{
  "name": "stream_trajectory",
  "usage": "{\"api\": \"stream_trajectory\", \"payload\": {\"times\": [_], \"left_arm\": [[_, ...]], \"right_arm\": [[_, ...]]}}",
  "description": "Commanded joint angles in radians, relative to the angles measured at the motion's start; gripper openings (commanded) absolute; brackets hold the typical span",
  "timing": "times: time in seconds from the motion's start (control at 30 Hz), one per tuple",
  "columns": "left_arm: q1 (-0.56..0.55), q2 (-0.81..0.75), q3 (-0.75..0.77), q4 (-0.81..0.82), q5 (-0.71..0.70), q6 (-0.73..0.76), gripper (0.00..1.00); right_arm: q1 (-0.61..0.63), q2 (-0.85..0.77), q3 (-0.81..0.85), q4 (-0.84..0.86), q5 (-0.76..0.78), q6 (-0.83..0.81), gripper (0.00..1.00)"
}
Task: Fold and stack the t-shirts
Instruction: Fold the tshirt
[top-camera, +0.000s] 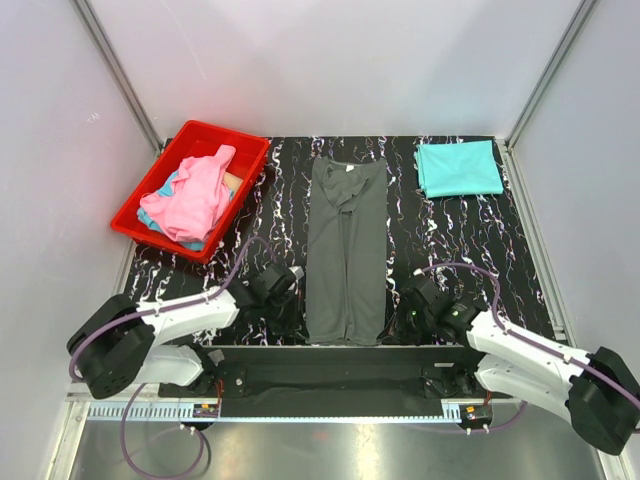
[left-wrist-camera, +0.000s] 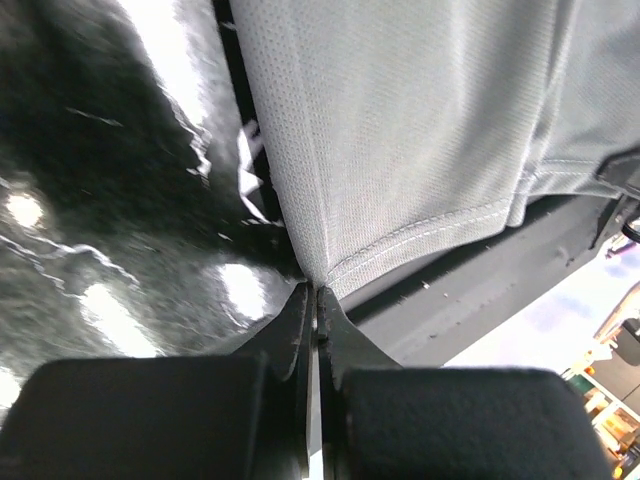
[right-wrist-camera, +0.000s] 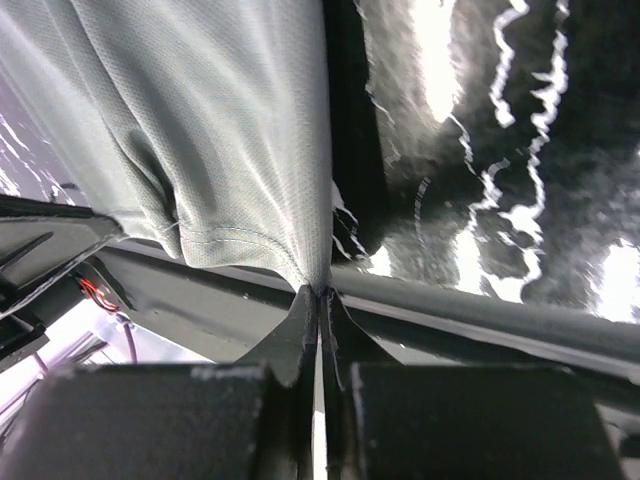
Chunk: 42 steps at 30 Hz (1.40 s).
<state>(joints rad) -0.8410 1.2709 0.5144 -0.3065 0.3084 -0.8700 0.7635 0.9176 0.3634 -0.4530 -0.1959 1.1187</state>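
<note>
A dark charcoal grey t-shirt (top-camera: 346, 245) lies as a long narrow strip down the middle of the mat, sides folded in. My left gripper (top-camera: 292, 296) is shut on its near left hem corner (left-wrist-camera: 318, 280). At the near right hem corner (right-wrist-camera: 322, 282) my right gripper (top-camera: 400, 312) is shut on the cloth as well. Both sets of fingertips pinch only the very corner of the grey t-shirt (left-wrist-camera: 400, 130), (right-wrist-camera: 220, 130). A folded teal t-shirt (top-camera: 458, 168) rests flat at the far right. Pink (top-camera: 200, 195) and light blue (top-camera: 150, 216) t-shirts are heaped in the bin.
The red plastic bin (top-camera: 238, 143) stands at the far left of the black marbled mat (top-camera: 440, 240). A black bar (top-camera: 330, 375) runs along the near table edge between the arm bases. White walls enclose the sides and back.
</note>
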Motion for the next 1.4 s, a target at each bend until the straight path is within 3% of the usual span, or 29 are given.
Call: {"api": "stream_trajectory", "payload": {"times": [0.0, 0.13, 0.37, 0.57, 0.77, 0.97, 1.07, 1.37], "left_arm": [[-0.033, -0.042, 0.004, -0.003, -0.018, -0.05, 0.0], [-0.104, -0.065, 0.012, -0.011, -0.04, -0.098, 0.0], [-0.104, -0.013, 0.047, -0.014, -0.055, -0.101, 0.0], [-0.06, 0.048, 0.148, -0.049, -0.046, -0.061, 0.0], [0.072, 0.084, 0.206, -0.075, 0.006, 0.003, 0.0], [0.241, 0.2, 0.374, -0.14, 0.031, 0.137, 0.0], [0.319, 0.306, 0.489, -0.17, 0.047, 0.199, 0.0], [0.46, 0.636, 0.973, -0.344, 0.078, 0.307, 0.0]], "right_arm": [[0.0, -0.034, -0.007, -0.062, -0.008, -0.013, 0.0], [0.019, -0.059, 0.005, -0.104, -0.002, -0.011, 0.0], [0.025, -0.005, 0.094, -0.161, 0.055, -0.075, 0.0], [0.02, 0.117, 0.253, -0.187, 0.108, -0.178, 0.0], [-0.041, 0.249, 0.364, -0.168, 0.119, -0.295, 0.0], [-0.19, 0.449, 0.532, -0.127, 0.073, -0.474, 0.0], [-0.231, 0.561, 0.693, -0.137, 0.067, -0.551, 0.0], [-0.348, 0.892, 1.034, -0.194, 0.038, -0.68, 0.0]]}}
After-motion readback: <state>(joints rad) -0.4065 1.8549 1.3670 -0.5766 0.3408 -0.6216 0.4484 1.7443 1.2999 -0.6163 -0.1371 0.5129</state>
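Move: The left hand already pinches the left corner of the t-shirt's hem; the collar end it is taken to lies about 41 cm ahead and 10 cm to the right, a couple of centimetres lower. The red bin's middle is some 36 cm ahead and 27 cm left of that hand. For the right hand, holding the other hem corner, the collar end is about 41 cm ahead and 8 cm left, and the folded turquoise shirt 40 cm ahead, 18 cm right. Forward together, after a small pull back of about 2 cm, both hands carry the pinched hem corners over the t-shirt's own body towards the collar end, some 25 cm on from where they began and rising about 6 cm. Both grippers stay shut on the cloth; the left wrist turns roughly 10 degrees counter-clockwise, while the right tilts about 20, its fingertips swinging forward. ##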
